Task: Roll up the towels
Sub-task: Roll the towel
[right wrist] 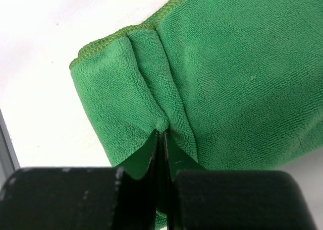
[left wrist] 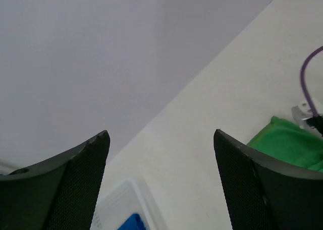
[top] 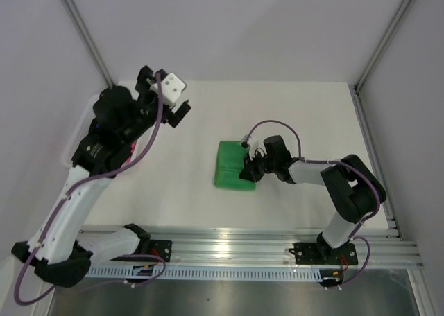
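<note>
A green towel (top: 232, 165) lies folded into a thick pad in the middle of the table, also seen as the green towel (right wrist: 232, 58) filling the right wrist view. My right gripper (top: 251, 169) (right wrist: 162, 131) is shut on a pinched fold at its right edge. My left gripper (top: 165, 93) (left wrist: 161, 134) is raised at the back left, open, with nothing between its fingers. Below it a corner of a blue towel (left wrist: 132, 223) shows inside the white basket (left wrist: 118, 197). A sliver of pink-red towel (top: 130, 151) peeks from under the left arm.
The white mesh basket (top: 73, 144) stands at the table's left edge, mostly hidden by the left arm. Grey walls close off the back and both sides. An aluminium rail (top: 243, 243) runs along the near edge.
</note>
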You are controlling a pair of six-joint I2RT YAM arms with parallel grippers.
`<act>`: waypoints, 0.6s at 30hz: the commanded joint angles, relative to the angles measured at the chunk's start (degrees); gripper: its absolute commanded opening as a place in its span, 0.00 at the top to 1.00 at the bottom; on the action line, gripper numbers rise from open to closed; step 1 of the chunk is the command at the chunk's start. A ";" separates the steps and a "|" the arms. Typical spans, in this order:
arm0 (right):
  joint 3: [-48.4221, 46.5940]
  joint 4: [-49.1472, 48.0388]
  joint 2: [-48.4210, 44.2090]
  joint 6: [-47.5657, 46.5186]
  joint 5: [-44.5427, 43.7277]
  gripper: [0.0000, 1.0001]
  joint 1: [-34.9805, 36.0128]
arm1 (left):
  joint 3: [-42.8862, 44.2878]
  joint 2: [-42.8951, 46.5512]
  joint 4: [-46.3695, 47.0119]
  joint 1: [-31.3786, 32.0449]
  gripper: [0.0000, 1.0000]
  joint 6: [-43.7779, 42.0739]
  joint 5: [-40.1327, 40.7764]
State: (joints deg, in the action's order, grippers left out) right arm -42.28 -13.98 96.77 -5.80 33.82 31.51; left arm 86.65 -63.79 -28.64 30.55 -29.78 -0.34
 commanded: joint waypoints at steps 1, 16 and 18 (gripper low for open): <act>-2.63 0.27 1.31 -0.79 -1.39 0.94 0.13 | -15.71 3.13 4.13 1.08 0.16 -1.99 -13.46; -3.60 2.99 -0.27 2.20 -2.88 0.95 1.98 | -45.08 -12.49 20.47 16.48 0.28 -29.80 -14.43; -2.90 2.03 -0.27 2.29 -2.62 0.96 1.89 | -45.26 -14.51 21.77 16.48 0.28 -30.42 -13.20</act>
State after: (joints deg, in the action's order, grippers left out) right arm -46.33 -10.66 98.30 -4.43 31.86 32.95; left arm 39.75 -75.83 -11.88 46.87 -56.12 -13.65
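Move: The half-rolled green towel lies far beneath the raised left hand, about 42 cm down, 12 cm to its right and 2 cm back. From that hand, the red roll sits some 31 cm left and 5 cm ahead, and the blue roll about 32 cm left and 13 cm ahead, both 41 cm below. The right hand is already at the towel, whose middle is about 3 cm left and 2 cm ahead of it, 1 cm lower. The left hand plunges about 37 cm towards the green towel's near-left edge, fingers narrowing but still open. ##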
